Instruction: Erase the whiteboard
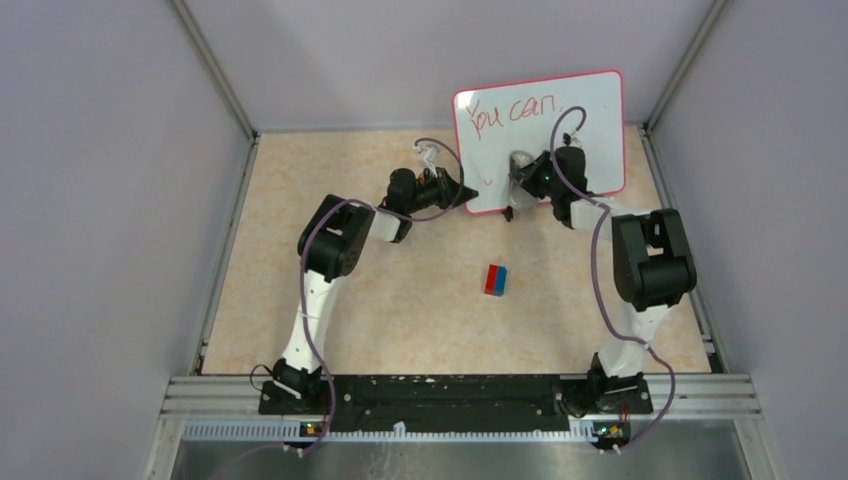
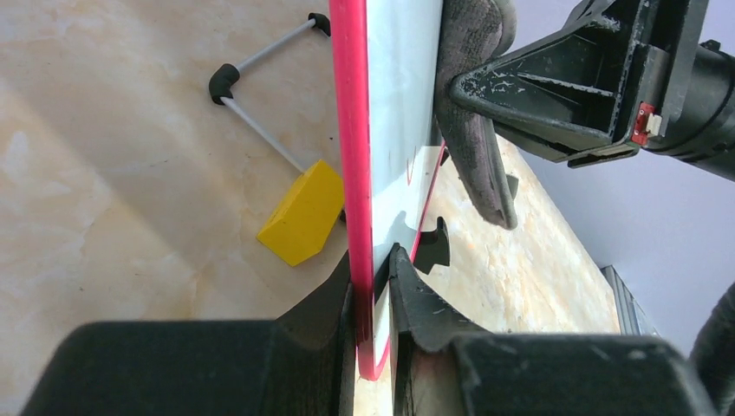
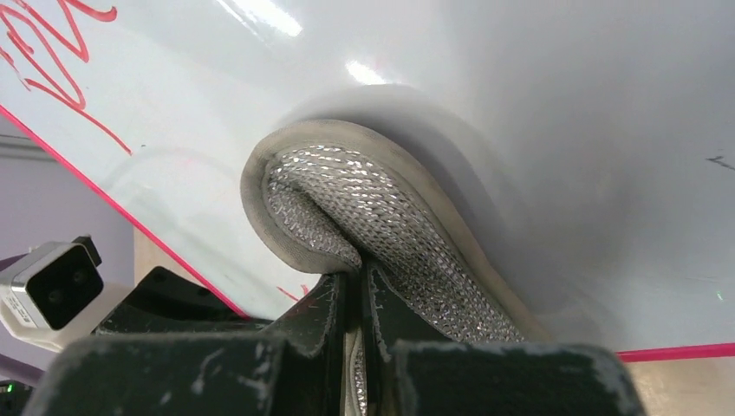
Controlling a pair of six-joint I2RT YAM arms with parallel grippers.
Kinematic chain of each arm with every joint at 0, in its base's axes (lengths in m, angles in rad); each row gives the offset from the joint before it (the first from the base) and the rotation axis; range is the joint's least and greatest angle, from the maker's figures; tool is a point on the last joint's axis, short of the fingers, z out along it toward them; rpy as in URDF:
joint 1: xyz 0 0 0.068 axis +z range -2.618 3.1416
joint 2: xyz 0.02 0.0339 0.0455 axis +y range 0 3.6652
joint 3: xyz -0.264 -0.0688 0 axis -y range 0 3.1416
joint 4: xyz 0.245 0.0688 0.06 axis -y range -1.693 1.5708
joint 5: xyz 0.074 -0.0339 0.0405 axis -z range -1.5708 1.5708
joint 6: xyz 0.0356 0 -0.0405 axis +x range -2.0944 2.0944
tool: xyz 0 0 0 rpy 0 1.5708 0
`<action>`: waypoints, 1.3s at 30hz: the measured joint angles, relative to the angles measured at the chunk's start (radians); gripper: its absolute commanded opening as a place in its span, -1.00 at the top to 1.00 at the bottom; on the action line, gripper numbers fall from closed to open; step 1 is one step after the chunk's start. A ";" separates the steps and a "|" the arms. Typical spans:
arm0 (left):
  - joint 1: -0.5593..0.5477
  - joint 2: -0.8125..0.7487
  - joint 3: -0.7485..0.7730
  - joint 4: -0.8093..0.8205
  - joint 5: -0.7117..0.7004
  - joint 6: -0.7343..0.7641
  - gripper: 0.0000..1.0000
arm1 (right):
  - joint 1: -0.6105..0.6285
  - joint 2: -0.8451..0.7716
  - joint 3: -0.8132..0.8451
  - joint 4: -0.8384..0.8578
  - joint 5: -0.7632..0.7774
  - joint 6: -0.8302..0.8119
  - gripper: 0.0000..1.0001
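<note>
The whiteboard (image 1: 590,110) stands upright at the back right, white with a red-pink frame and red handwriting along its top. My left gripper (image 1: 462,190) is shut on its lower left edge; the left wrist view shows the red frame (image 2: 351,156) pinched between the jaws. My right gripper (image 1: 520,172) is shut on a folded grey cloth (image 3: 381,217) with a silvery mesh face, pressed against the board's lower middle. The cloth also shows in the left wrist view (image 2: 472,113). Red strokes (image 3: 61,61) remain at the upper left of the right wrist view.
A small red and blue block (image 1: 496,279) lies on the tan table in the middle. A yellow foot piece (image 2: 303,212) with a thin grey stand rod (image 2: 260,130) sits behind the board. Grey walls enclose the table on three sides.
</note>
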 measured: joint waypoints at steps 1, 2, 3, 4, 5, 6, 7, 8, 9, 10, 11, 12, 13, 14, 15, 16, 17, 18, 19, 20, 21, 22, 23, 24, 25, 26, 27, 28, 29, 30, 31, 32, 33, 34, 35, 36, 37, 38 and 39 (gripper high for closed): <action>0.000 0.000 0.000 0.000 0.000 0.000 1.00 | 0.008 0.000 0.000 0.002 0.010 0.000 1.00; 0.000 0.000 0.000 0.000 0.000 0.000 1.00 | 0.019 0.000 0.000 0.004 0.023 0.000 1.00; 0.000 0.000 -0.001 -0.002 0.001 0.000 1.00 | 0.035 0.000 0.004 0.003 0.037 0.002 1.00; 0.000 0.000 -0.002 -0.002 0.001 0.000 1.00 | 0.055 0.003 0.011 0.004 0.049 0.004 1.00; 0.000 0.000 -0.002 -0.002 0.002 0.000 1.00 | 0.074 0.007 0.021 0.005 0.058 0.006 1.00; 0.000 0.000 -0.002 -0.001 0.002 0.000 1.00 | 0.100 0.017 0.037 0.007 0.065 0.012 1.00; 0.000 0.000 -0.003 -0.001 0.001 0.000 1.00 | 0.124 0.028 0.049 0.017 0.068 0.021 1.00; 0.000 0.000 -0.003 -0.002 0.002 0.000 1.00 | 0.156 0.041 0.060 0.031 0.068 0.032 1.00; 0.000 0.000 -0.003 -0.002 0.002 0.001 1.00 | 0.184 0.053 0.063 0.052 0.065 0.047 1.00; 0.000 0.000 -0.003 -0.002 0.002 0.001 1.00 | 0.204 0.062 0.063 0.066 0.060 0.060 1.00; 0.000 0.000 -0.003 -0.002 0.002 0.002 1.00 | 0.217 0.070 0.063 0.075 0.059 0.068 1.00; 0.001 0.000 -0.004 -0.005 0.002 0.003 1.00 | 0.229 0.079 0.063 0.084 0.064 0.078 1.00; 0.004 0.000 -0.005 -0.005 0.003 0.004 1.00 | 0.231 0.081 0.062 0.090 0.066 0.087 1.00; 0.006 0.000 -0.006 -0.004 0.005 0.005 1.00 | 0.225 0.082 0.059 0.096 0.063 0.096 1.00; 0.006 0.000 -0.005 -0.002 0.005 0.005 1.00 | 0.217 0.082 0.051 0.109 0.058 0.106 1.00; 0.005 0.000 -0.005 -0.001 0.003 0.006 1.00 | 0.209 0.082 0.042 0.120 0.048 0.113 1.00; 0.004 0.000 -0.005 -0.002 0.003 0.007 1.00 | 0.198 0.082 0.029 0.130 0.034 0.121 1.00; 0.003 0.000 -0.005 -0.004 0.002 0.007 1.00 | 0.184 0.080 0.016 0.136 0.022 0.129 1.00; 0.003 0.000 -0.005 -0.005 0.002 0.007 1.00 | 0.167 0.076 -0.002 0.143 0.008 0.136 1.00; 0.003 0.000 -0.005 -0.005 0.002 0.007 1.00 | 0.147 0.068 -0.023 0.151 -0.005 0.142 1.00; 0.003 0.000 -0.005 -0.005 0.002 0.007 1.00 | 0.124 0.057 -0.043 0.154 -0.014 0.149 1.00; 0.003 0.000 -0.005 -0.004 0.002 0.007 1.00 | 0.109 0.051 -0.055 0.154 -0.018 0.154 1.00; 0.003 0.000 -0.005 -0.004 0.002 0.007 1.00 | 0.095 0.045 -0.063 0.155 -0.022 0.158 1.00; 0.003 0.000 -0.005 -0.004 0.002 0.007 1.00 | 0.089 0.044 -0.066 0.156 -0.024 0.162 1.00; 0.003 0.000 -0.005 -0.003 0.002 0.007 1.00 | 0.090 0.043 -0.066 0.157 -0.025 0.167 1.00; 0.003 0.000 -0.005 -0.003 0.002 0.007 1.00 | 0.099 0.043 -0.066 0.159 -0.018 0.171 1.00; 0.004 0.000 -0.005 -0.004 0.002 0.007 1.00 | 0.108 0.043 -0.066 0.161 -0.009 0.172 1.00; 0.005 0.000 -0.005 -0.004 0.002 0.007 1.00 | 0.117 0.043 -0.066 0.164 0.002 0.177 1.00; 0.005 0.000 -0.005 -0.004 0.002 0.007 1.00 | 0.128 0.045 -0.064 0.168 0.016 0.180 1.00; 0.006 0.000 -0.005 -0.004 0.003 0.007 1.00 | 0.139 0.048 -0.058 0.170 0.023 0.182 1.00; 0.006 0.000 -0.005 -0.004 0.003 0.007 1.00 | 0.153 0.053 -0.047 0.173 0.029 0.183 1.00; 0.006 0.000 -0.005 -0.004 0.003 0.007 1.00 | 0.165 0.060 -0.037 0.176 0.031 0.183 1.00; 0.006 0.000 -0.005 -0.004 0.003 0.008 1.00 | 0.182 0.069 -0.019 0.177 0.032 0.182 1.00; 0.006 0.000 -0.005 -0.004 0.003 0.008 1.00 | 0.190 0.074 -0.011 0.177 0.033 0.181 1.00; 0.006 0.000 -0.005 -0.004 0.003 0.008 1.00 | 0.194 0.077 -0.005 0.176 0.035 0.177 1.00; 0.006 0.000 -0.005 -0.004 0.004 0.008 1.00 | 0.193 0.077 -0.005 0.175 0.037 0.174 1.00; 0.006 0.000 -0.005 -0.004 0.004 0.008 1.00 | 0.188 0.077 -0.006 0.175 0.034 0.171 1.00; 0.006 0.000 -0.005 -0.003 0.003 0.008 1.00 | 0.180 0.077 -0.009 0.176 0.026 0.171 1.00; 0.005 0.000 -0.005 -0.003 0.003 0.008 1.00 | 0.167 0.074 -0.017 0.180 0.011 0.170 1.00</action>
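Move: The right hand has the cloth pinched against the whiteboard. The small leftover red mark lies about 7 cm to its left, 2 cm nearer the base and some 2 cm lower. The left gripper, on the board's left edge, is around 12 cm to the left, 3 cm back and 3 cm lower. The word "You" is 7 cm left, roughly 10 cm forward and 10 cm up. From the left hand the red mark is about 5 cm right, 1 cm forward and 1 cm up. Still bearing on the board, the cloth in the right fingers is wiped about 11 cm left across the leftover red mark towards the left gripper, then some 6 cm back right and left again, drifting slightly nearer the base. The wrist rolls roughly 10 degrees, left side up; the fingers stay shut. The left hand stays put, still pinching the board's left edge. ##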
